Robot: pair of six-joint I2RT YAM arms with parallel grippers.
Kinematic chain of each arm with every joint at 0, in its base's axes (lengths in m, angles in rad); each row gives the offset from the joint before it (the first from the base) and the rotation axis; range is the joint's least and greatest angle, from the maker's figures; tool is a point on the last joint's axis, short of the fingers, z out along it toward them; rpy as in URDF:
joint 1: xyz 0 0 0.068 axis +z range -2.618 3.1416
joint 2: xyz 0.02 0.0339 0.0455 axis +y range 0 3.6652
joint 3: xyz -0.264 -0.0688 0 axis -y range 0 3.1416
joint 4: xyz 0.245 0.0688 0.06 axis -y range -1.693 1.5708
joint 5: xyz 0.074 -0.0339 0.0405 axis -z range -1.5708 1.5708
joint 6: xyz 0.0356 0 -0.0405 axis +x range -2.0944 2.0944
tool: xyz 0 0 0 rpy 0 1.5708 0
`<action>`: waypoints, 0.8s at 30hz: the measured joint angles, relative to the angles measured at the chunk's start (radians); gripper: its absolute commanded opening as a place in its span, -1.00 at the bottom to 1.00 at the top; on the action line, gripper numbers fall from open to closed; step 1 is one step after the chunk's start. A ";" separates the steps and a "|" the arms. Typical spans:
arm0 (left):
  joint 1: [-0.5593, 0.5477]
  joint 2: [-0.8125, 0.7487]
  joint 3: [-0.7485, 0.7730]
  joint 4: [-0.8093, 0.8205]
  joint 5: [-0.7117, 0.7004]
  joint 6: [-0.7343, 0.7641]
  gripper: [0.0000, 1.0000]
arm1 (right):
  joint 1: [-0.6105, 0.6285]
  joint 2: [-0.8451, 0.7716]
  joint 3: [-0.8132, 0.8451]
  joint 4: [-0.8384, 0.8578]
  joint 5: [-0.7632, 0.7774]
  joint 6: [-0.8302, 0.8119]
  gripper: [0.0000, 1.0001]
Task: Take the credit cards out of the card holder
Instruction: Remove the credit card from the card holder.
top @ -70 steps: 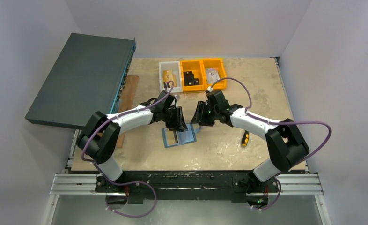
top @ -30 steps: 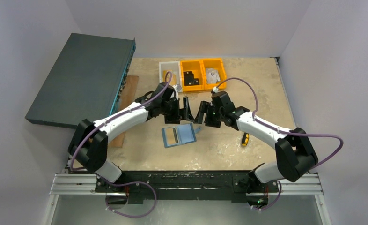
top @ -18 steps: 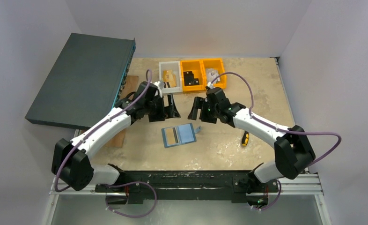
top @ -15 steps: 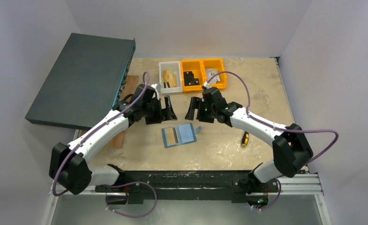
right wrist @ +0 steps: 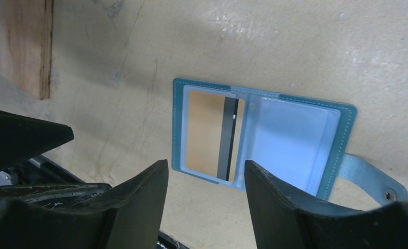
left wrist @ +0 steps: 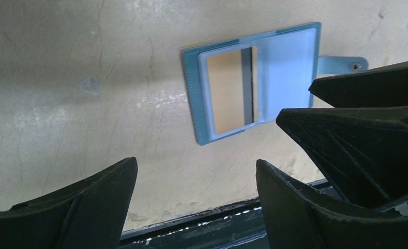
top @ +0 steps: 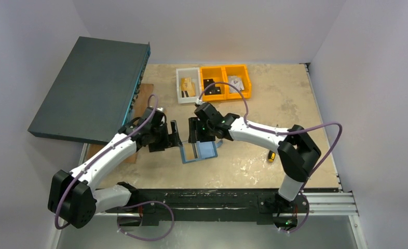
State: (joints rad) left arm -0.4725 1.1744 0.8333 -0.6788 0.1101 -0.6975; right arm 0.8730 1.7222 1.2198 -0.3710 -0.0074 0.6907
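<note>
The card holder [top: 208,150] lies open and flat on the table, lighter blue inside, its strap and stud [right wrist: 386,194] pointing right. A gold-tan credit card [right wrist: 207,132] with a dark stripe sits in its left pocket, and also shows in the left wrist view as the credit card [left wrist: 228,91]. My left gripper [left wrist: 195,163] hangs open just left of the card holder [left wrist: 287,67], holding nothing. My right gripper [right wrist: 206,165] hovers open over the holder's far edge, also holding nothing. In the top view the left gripper [top: 173,136] and right gripper [top: 196,136] nearly face each other.
A large dark teal flat box [top: 90,88] leans at the back left beside a wooden board [top: 139,111]. A white bin [top: 186,84] and two orange bins [top: 214,83] stand at the back. A yellow-handled screwdriver [top: 271,153] lies right of the holder.
Both grippers have swung left and risen from behind the card holder to its left end. The right jaws have widened somewhat. The card holder has not moved.
</note>
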 measured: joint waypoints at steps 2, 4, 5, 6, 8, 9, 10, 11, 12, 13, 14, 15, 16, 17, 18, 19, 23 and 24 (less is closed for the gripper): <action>0.005 -0.011 -0.021 0.000 -0.010 -0.006 0.62 | 0.012 0.026 0.021 -0.011 0.002 -0.004 0.08; 0.010 -0.019 -0.039 0.000 -0.019 -0.018 0.58 | 0.023 0.055 0.038 -0.019 0.006 -0.011 0.06; 0.013 -0.022 -0.045 -0.001 -0.022 -0.021 0.55 | 0.027 0.068 0.042 -0.023 0.008 -0.014 0.06; 0.014 -0.025 -0.051 -0.002 -0.027 -0.025 0.52 | 0.031 0.080 0.045 -0.027 0.010 -0.018 0.06; 0.017 -0.031 -0.062 -0.001 -0.036 -0.028 0.46 | 0.035 0.101 0.050 -0.036 0.013 -0.022 0.06; 0.018 -0.032 -0.065 -0.001 -0.038 -0.029 0.43 | 0.037 0.113 0.055 -0.040 0.016 -0.025 0.05; 0.019 -0.032 -0.068 0.000 -0.038 -0.030 0.41 | 0.039 0.125 0.061 -0.042 0.017 -0.028 0.05; 0.020 -0.032 -0.071 0.002 -0.039 -0.033 0.40 | 0.041 0.135 0.065 -0.042 0.017 -0.030 0.04; 0.021 -0.032 -0.074 0.004 -0.039 -0.035 0.38 | 0.043 0.146 0.071 -0.043 0.017 -0.033 0.03; 0.021 -0.032 -0.077 0.004 -0.039 -0.038 0.36 | 0.043 0.153 0.074 -0.045 0.017 -0.035 0.03; 0.021 -0.032 -0.079 0.005 -0.038 -0.042 0.35 | 0.043 0.163 0.078 -0.046 0.017 -0.037 0.03; 0.021 -0.032 -0.080 0.005 -0.038 -0.043 0.33 | 0.043 0.171 0.082 -0.048 0.018 -0.039 0.03; 0.021 -0.032 -0.081 0.006 -0.037 -0.043 0.32 | 0.045 0.179 0.086 -0.051 0.018 -0.041 0.03; 0.021 -0.031 -0.083 0.011 -0.037 -0.044 0.31 | 0.045 0.187 0.090 -0.055 0.020 -0.043 0.03; 0.021 -0.030 -0.085 0.014 -0.036 -0.043 0.30 | 0.047 0.195 0.093 -0.056 0.021 -0.045 0.03; 0.021 -0.027 -0.086 0.016 -0.036 -0.044 0.28 | 0.048 0.200 0.095 -0.057 0.024 -0.047 0.03; 0.021 -0.013 -0.090 0.029 -0.032 -0.044 0.12 | 0.056 0.220 0.113 -0.071 0.038 -0.052 0.01; 0.021 -0.009 -0.091 0.034 -0.030 -0.044 0.07 | 0.058 0.222 0.118 -0.073 0.042 -0.053 0.01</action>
State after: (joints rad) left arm -0.4515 1.1652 0.7425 -0.6453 0.0803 -0.7414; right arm 0.9314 1.9446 1.3376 -0.4438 0.0349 0.6373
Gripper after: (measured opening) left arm 0.601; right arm 0.513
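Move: The tan credit card with the black stripe sits in the left pocket of the open card holder, about 2 cm ahead of the right hand, 3 cm to its left and 9 cm below. The empty right page lies some 7 cm to the right of that card, nearly level with it. From the left hand the card is roughly 5 cm ahead, 8 cm to the right and 10 cm down, with the holder's left edge 4 cm ahead and 5 cm right of that hand. The right hand, empty and with its fingers staying about half open, sinks about 6 cm onto the spot over the striped card, easing slightly left as the wrist rolls some 10 degrees so that the fingers point more steeply down, and stops its descent just above the pocket. Left of the holder the left hand lowers about 2.5 cm with a small drift left and narrows its wide-open fingers to a bit over half, also still clear of everything. ##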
